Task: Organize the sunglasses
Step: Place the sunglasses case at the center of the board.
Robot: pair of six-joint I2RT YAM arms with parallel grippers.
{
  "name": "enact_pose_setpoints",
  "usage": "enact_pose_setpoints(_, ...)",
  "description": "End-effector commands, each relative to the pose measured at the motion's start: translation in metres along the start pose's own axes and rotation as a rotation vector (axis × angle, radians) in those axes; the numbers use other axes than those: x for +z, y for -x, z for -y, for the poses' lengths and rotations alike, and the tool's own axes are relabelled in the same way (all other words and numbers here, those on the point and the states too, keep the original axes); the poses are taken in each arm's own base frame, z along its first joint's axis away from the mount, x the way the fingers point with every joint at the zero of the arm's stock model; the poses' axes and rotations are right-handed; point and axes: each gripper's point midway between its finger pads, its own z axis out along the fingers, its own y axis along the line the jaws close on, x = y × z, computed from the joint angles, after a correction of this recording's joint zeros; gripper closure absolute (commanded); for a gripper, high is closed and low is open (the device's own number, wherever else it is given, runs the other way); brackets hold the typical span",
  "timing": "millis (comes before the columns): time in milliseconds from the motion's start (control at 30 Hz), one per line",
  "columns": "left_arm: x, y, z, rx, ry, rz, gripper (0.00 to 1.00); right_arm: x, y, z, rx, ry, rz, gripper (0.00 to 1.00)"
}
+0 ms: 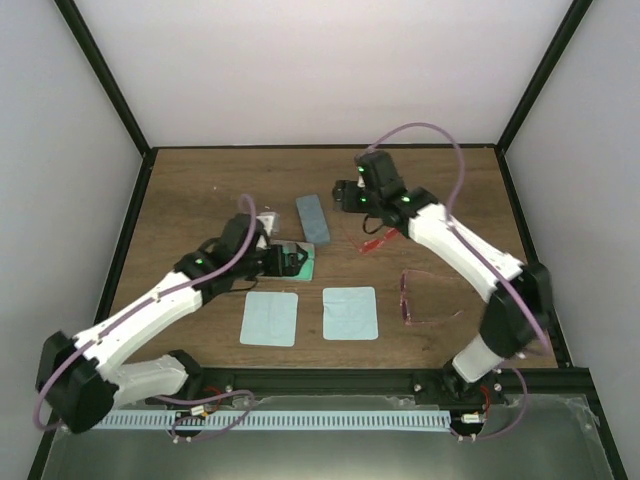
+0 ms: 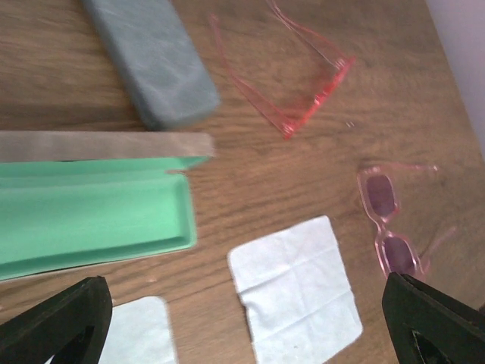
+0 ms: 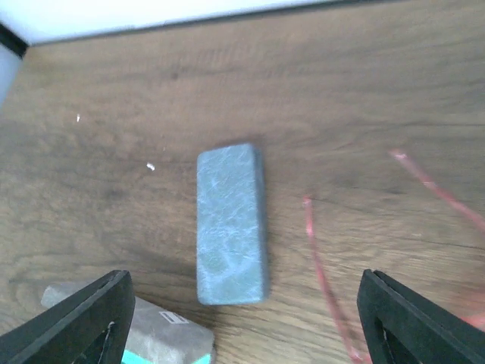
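The red-orange sunglasses point(image 1: 378, 240) lie unfolded on the wood right of centre, also in the left wrist view point(image 2: 303, 83); only their thin arms point(image 3: 322, 273) show in the right wrist view. The translucent pink sunglasses point(image 1: 415, 300) point(image 2: 386, 227) lie nearer the front right. My left gripper point(image 1: 290, 260) point(image 2: 242, 326) hangs open and holds nothing, over the table by the open green-lined case point(image 1: 303, 262) point(image 2: 91, 212). My right gripper point(image 1: 358, 205) point(image 3: 250, 322) is open and holds nothing, above the closed blue-grey case point(image 1: 313, 218) point(image 3: 231, 224), just left of the red-orange pair.
Two pale teal cloths point(image 1: 270, 318) point(image 1: 350, 313) lie flat side by side near the front; the right one point(image 2: 295, 288) sits between my left fingers' view. A corner of the open case point(image 3: 136, 334) shows beside the closed one. Black frame posts border the table.
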Motion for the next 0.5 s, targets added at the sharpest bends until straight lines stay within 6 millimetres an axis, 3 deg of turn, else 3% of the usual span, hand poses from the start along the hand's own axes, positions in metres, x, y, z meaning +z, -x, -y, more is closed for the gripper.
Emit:
enact_pose_setpoints(0, 0.024, 0.004, 0.045, 0.04, -0.037, -0.005, 0.0, -0.05, 0.001, 0.044, 0.002, -0.189, 0.144, 0.17)
enact_pose_setpoints(67, 0.039, -0.005, 0.063, 0.072, -0.031, -0.044, 0.0, -0.062, -0.018, 0.061, 0.024, -0.249, 0.108, 0.24)
enact_pose_setpoints(133, 0.052, -0.015, 0.072, 0.081, -0.015, -0.077, 0.08, -0.07, -0.045, 0.075, 0.057, -0.275, 0.068, 0.35)
enact_pose_setpoints(233, 0.064, -0.027, 0.078, 0.057, -0.006, -0.115, 0.16, -0.094, -0.069, 0.07, 0.106, -0.146, 0.097, 0.68)
enact_pose_setpoints(300, 0.072, -0.037, 0.075, 0.05, 0.011, -0.137, 0.27, -0.105, -0.087, 0.069, 0.156, -0.079, 0.099, 0.82)
enact_pose_setpoints(400, 0.082, -0.048, 0.07, 0.013, 0.062, -0.157, 0.43, -0.122, -0.102, 0.075, 0.183, -0.058, 0.114, 0.84)
enact_pose_setpoints(467, 0.087, -0.054, 0.067, -0.004, 0.086, -0.161, 0.5, -0.139, -0.097, 0.084, 0.169, -0.084, 0.174, 0.72)
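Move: The right cloth lies about 15 cm to the left hand's right, 4 cm back and some 17 cm below; at that height the green case is 9 cm ahead of the left hand, straight out, and the left cloth 4 cm back and 3 cm left. From the right hand the right cloth is about 18 cm back, 2 cm right and 19 cm down, the pink sunglasses 15 cm back and 13 cm right, the red sunglasses level but 8 cm right, and the sunglasses case 5 cm ahead, 7 cm left. With the case already set down, the right hand draws back some 14 cm and right about 12 cm, rising a little at first and then sinking, away from the case towards the near side of the board, turning about 10 degrees clockwise as its fingers close on nothing to a narrow gap. The left hand meanwhile sweeps right past the green case towards the right cloth and sinks about 5 cm, its fingers narrowing to roughly half open, still above the table. ##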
